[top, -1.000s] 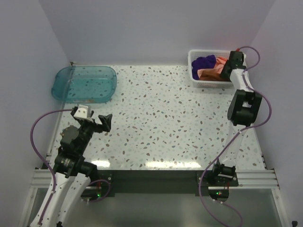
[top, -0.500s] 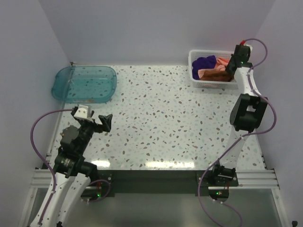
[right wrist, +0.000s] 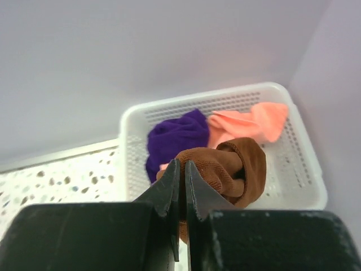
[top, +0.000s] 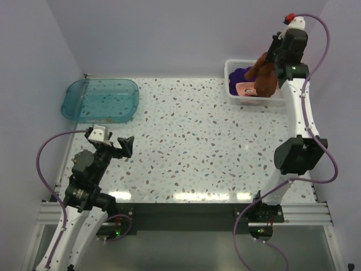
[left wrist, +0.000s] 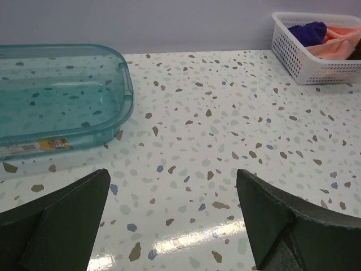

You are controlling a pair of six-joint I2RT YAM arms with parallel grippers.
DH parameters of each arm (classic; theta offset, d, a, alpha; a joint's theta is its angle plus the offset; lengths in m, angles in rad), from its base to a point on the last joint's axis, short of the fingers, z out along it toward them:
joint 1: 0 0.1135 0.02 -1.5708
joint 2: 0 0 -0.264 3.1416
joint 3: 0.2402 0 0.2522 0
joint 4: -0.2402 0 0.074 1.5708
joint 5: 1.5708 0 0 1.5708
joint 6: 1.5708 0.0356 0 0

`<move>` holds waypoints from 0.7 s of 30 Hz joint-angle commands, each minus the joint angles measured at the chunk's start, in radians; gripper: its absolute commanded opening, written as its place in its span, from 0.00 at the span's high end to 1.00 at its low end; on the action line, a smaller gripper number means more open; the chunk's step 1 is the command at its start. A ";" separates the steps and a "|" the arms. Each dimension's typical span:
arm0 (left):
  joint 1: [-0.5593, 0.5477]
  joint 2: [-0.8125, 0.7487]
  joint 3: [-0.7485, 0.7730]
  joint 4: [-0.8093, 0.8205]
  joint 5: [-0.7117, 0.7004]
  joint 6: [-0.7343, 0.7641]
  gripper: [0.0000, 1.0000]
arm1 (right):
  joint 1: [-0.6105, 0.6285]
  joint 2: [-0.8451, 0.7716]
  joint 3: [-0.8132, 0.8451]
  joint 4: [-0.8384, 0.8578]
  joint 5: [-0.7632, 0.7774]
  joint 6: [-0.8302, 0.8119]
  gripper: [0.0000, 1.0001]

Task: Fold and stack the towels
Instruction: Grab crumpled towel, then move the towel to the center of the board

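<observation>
My right gripper (top: 272,63) (right wrist: 181,165) is shut on the rust brown towel (top: 264,79) (right wrist: 231,166), which hangs bunched from the jaws above the white mesh basket (top: 232,93) (right wrist: 307,192). The deep purple towel (top: 243,74) (right wrist: 172,138) (left wrist: 307,31) and the salmon pink towel (top: 247,89) (right wrist: 254,121) (left wrist: 338,42) lie crumpled inside the basket. My left gripper (top: 121,145) (left wrist: 172,217) stands open over bare tabletop at the near left, nothing between its fingers.
A teal translucent tray (top: 101,99) (left wrist: 56,96) sits at the far left of the speckled table (top: 192,141). The basket stands in the far right corner against the purple walls. Both arm bases are at the near edge.
My right gripper closed on the rust brown towel in the basket and rose, lifting it out. The left arm has not moved.
</observation>
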 commanded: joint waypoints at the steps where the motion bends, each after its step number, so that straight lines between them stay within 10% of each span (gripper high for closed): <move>1: 0.008 -0.007 -0.004 0.046 0.006 0.016 0.00 | 0.096 -0.101 0.095 0.010 -0.076 -0.059 1.00; 9: 0.006 -0.007 -0.002 0.046 0.010 0.015 0.00 | 0.297 -0.262 0.074 0.008 -0.186 -0.041 1.00; 21: 0.005 0.000 0.002 0.040 0.015 0.005 0.00 | 0.840 -0.479 -0.699 -0.171 -0.508 0.084 0.89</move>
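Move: The right hand, with the crumpled brown towel already in its fingers, is headed for the open middle of the table, some 35 cm to its left, 24 cm back and 31 cm below. Beneath it stands the white basket, about 27 cm down and 3 cm ahead; in there the purple towel lies about 8 cm left and 5 cm ahead, the peach towel 3 cm right and 3 cm ahead. From the left hand that table spot is about 8 cm ahead and 29 cm right. Keeping the brown towel pinched in its shut fingertips, the right hand swings fast away from the basket to the middle of the table, about 33 cm left and 25 cm back. It arcs up roughly 12 cm on the way and sinks back to its starting height, while the wrist turns some 60 degrees counter-clockwise. ##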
